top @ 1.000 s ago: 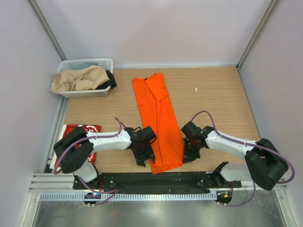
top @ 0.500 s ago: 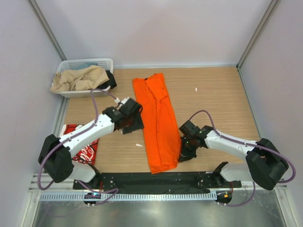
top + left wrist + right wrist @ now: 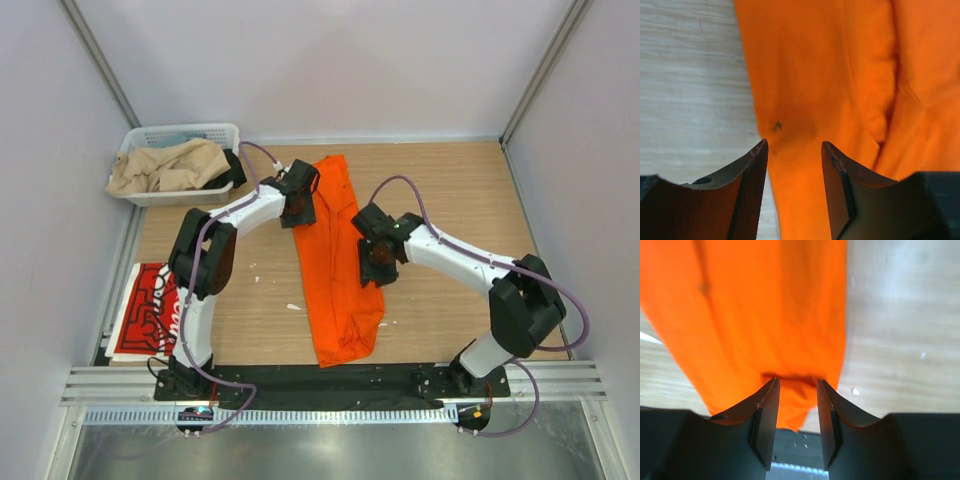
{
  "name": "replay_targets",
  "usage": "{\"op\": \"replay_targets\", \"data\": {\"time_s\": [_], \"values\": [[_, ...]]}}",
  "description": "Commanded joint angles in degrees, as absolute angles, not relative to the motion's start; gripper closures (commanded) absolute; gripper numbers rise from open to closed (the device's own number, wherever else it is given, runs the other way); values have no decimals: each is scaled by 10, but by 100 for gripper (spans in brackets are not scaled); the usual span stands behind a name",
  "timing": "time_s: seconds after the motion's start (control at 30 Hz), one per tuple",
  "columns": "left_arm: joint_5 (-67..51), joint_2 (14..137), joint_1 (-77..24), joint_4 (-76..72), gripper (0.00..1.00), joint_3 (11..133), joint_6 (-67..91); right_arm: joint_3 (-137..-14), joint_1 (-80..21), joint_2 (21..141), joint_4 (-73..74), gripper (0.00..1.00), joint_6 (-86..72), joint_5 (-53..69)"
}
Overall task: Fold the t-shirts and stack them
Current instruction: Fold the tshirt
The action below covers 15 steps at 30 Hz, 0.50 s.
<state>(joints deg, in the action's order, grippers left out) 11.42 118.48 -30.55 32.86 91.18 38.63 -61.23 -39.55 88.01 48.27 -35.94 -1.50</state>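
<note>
The orange t-shirt (image 3: 335,270) lies as a long narrow strip down the middle of the wooden table, its near end slightly rumpled. My left gripper (image 3: 297,208) is open at the strip's far left edge; in the left wrist view (image 3: 794,150) the jaws stand apart just above the orange cloth (image 3: 840,75). My right gripper (image 3: 372,255) is open at the strip's right edge about halfway down; in the right wrist view (image 3: 797,385) the jaws stand apart over the orange cloth (image 3: 765,305). The red t-shirt (image 3: 150,305) with white lettering lies folded at the near left.
A white slatted basket (image 3: 180,131) at the far left holds beige and dark cloth. Small white scraps (image 3: 293,307) lie on the wood left of the strip. A black rail (image 3: 330,380) runs along the near table edge. Grey walls close in three sides.
My left gripper has swung from the shirt's near left corner to its far left edge. My right gripper has moved from the near right edge up to the strip's middle.
</note>
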Motion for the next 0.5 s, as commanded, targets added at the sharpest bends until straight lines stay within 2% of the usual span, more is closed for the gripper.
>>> {"op": "replay_targets", "data": {"time_s": [0.0, 0.13, 0.27, 0.47], "values": [[124, 1209, -272, 318, 52, 958, 381, -716, -370, 912, 466, 59, -309, -54], [97, 1262, -247, 322, 54, 1003, 373, -794, -314, 992, 511, 59, -297, -27], [80, 1310, -237, 331, 54, 1058, 352, -764, -314, 1002, 475, 59, -258, 56], [0, 1405, -203, 357, 54, 1162, 337, -730, -314, 984, 417, 58, -279, 106]]}}
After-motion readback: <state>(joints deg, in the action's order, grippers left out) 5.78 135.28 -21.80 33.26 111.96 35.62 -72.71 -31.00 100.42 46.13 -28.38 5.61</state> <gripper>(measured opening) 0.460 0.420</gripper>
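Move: The orange t-shirt lies as a long strip beneath both hands. From the left hand its far left corner is about 17 cm ahead, 2 cm left and 5 cm below; its far right corner is about 20 cm ahead and 12 cm right, and the white basket some 17 cm ahead and 30 cm left. The right hand has the strip's right edge about 7 cm ahead, 3 cm right and 6 cm below, and its near end about 16 cm back and 6 cm left. Skimming forward along the strip's left edge towards its far left corner, the left hand covers about 10 cm, sinking a couple of centimetres early and drifting slightly left, fingers still half open. Above the strip's right side, the right hand reaches roughly 10 cm forward while rising, then turns back some 3 cm and sinks again, staying half open; contact with the cloth can't be made out for either. ##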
